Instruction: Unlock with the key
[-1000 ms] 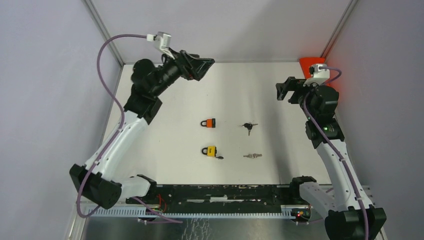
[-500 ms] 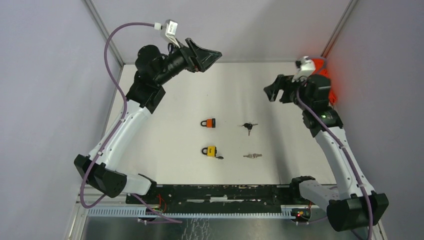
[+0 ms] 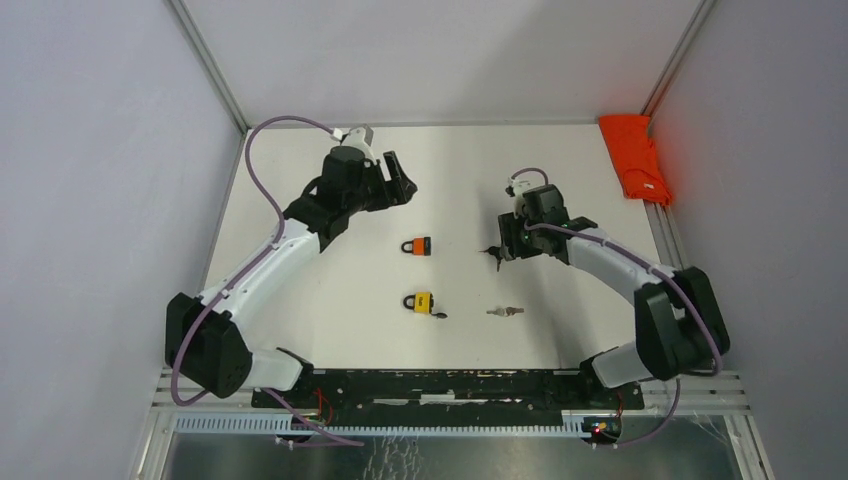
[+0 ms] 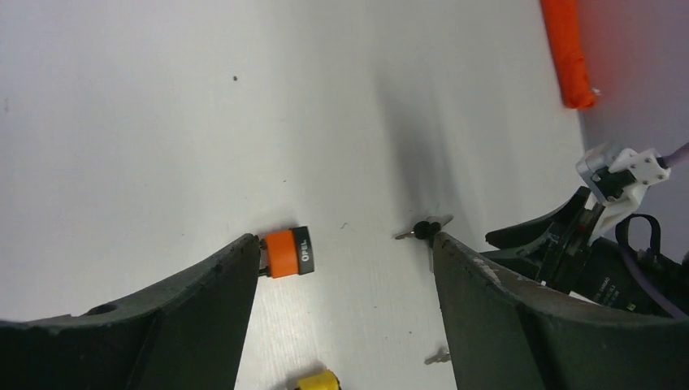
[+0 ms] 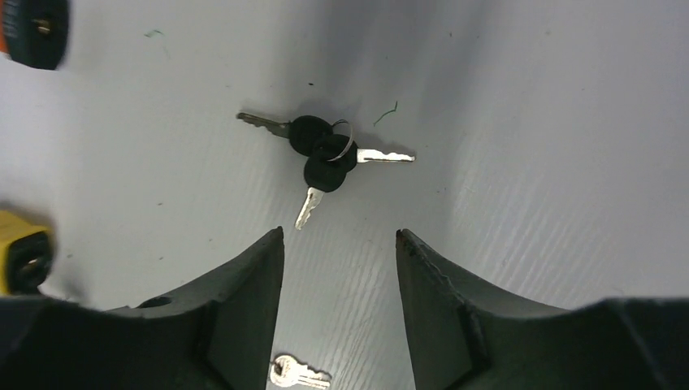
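Observation:
An orange padlock (image 3: 418,245) and a yellow padlock (image 3: 422,302) lie mid-table. A bunch of black-headed keys (image 3: 497,252) lies right of the orange one, and a silver key (image 3: 506,311) right of the yellow one. My left gripper (image 3: 400,182) hovers open behind and left of the orange padlock (image 4: 288,252), whose shackle end sits by the left fingertip; the gripper (image 4: 345,237) holds nothing. My right gripper (image 3: 506,240) is open just over the black keys (image 5: 325,154), which lie just beyond its empty fingertips (image 5: 340,232).
An orange-red cloth (image 3: 636,155) lies at the table's far right corner. Grey walls stand close on the left, back and right. The right arm (image 4: 601,252) shows at the right edge of the left wrist view. The silver key (image 5: 299,374) lies between the right fingers' bases.
Both arms have come down from high near the back. The left swung toward the orange padlock, the right swung left to the black keys. Both grippers stayed open.

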Controlling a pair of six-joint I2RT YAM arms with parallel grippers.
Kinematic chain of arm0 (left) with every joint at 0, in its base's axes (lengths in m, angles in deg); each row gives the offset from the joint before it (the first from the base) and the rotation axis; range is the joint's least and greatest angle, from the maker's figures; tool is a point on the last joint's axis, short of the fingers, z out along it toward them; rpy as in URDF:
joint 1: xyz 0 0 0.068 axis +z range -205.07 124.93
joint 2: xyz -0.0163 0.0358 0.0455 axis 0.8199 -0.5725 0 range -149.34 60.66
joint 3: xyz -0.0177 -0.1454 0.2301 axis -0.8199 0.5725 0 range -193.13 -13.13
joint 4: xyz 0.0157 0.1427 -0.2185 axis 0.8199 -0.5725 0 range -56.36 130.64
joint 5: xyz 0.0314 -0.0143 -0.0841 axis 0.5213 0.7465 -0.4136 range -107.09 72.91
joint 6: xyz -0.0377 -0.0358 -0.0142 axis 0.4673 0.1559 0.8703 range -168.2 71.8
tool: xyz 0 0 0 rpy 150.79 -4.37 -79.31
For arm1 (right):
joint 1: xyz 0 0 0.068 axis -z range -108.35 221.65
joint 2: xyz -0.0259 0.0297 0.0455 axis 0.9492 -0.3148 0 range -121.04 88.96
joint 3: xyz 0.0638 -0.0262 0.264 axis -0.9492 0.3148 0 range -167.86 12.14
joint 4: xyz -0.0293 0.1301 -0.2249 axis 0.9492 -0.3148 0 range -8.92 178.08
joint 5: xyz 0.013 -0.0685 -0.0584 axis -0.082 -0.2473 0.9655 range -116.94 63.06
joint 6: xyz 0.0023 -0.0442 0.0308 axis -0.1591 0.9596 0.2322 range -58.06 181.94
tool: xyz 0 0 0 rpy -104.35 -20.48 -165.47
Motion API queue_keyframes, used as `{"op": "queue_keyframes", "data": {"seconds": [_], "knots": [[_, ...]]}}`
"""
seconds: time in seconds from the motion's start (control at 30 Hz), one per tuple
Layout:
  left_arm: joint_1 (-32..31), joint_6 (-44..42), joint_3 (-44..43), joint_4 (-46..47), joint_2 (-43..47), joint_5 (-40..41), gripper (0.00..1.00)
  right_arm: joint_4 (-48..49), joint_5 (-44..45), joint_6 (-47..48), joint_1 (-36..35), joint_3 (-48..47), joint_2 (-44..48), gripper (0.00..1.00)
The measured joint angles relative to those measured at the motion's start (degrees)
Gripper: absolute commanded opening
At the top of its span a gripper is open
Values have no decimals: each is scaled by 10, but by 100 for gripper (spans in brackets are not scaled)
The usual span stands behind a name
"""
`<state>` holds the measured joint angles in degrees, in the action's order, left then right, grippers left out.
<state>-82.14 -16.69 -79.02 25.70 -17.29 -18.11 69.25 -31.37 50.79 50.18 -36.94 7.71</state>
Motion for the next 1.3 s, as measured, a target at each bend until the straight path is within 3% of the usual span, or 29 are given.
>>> {"op": "queue_keyframes", "data": {"seconds": [0.23,0.73,0.9,1.07,1.3], "knots": [[-3,-4,10,1,-11,33,82,15,10,17,-9,-35,-101,53],[-3,-5,22,0,-15,55,82,33,22,26,-24,-74,-161,54],[-3,-5,23,1,-13,55,82,37,28,27,-32,-69,-162,40],[-4,-5,23,1,-5,55,82,38,35,27,-33,-66,-164,36],[-4,-5,25,0,4,55,82,38,48,27,-33,-65,-166,20]]}}
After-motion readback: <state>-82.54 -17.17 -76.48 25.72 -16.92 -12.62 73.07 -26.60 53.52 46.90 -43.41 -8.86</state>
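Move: The right hand is above and just short of the black-headed keys, which lie about 3 cm ahead, 2 cm left and 6 cm below. From this hand, the silver keys lie some 8 cm back with no sideways offset, the orange padlock 16 cm left and 4 cm ahead, and the yellow padlock 16 cm left and 7 cm back. From the left hand, the black-headed keys are roughly 17 cm right, 2 cm back and 21 cm below. Right hand sinks about 5 cm and eases 3 cm forward, fingers closing to pinch one black key head. ##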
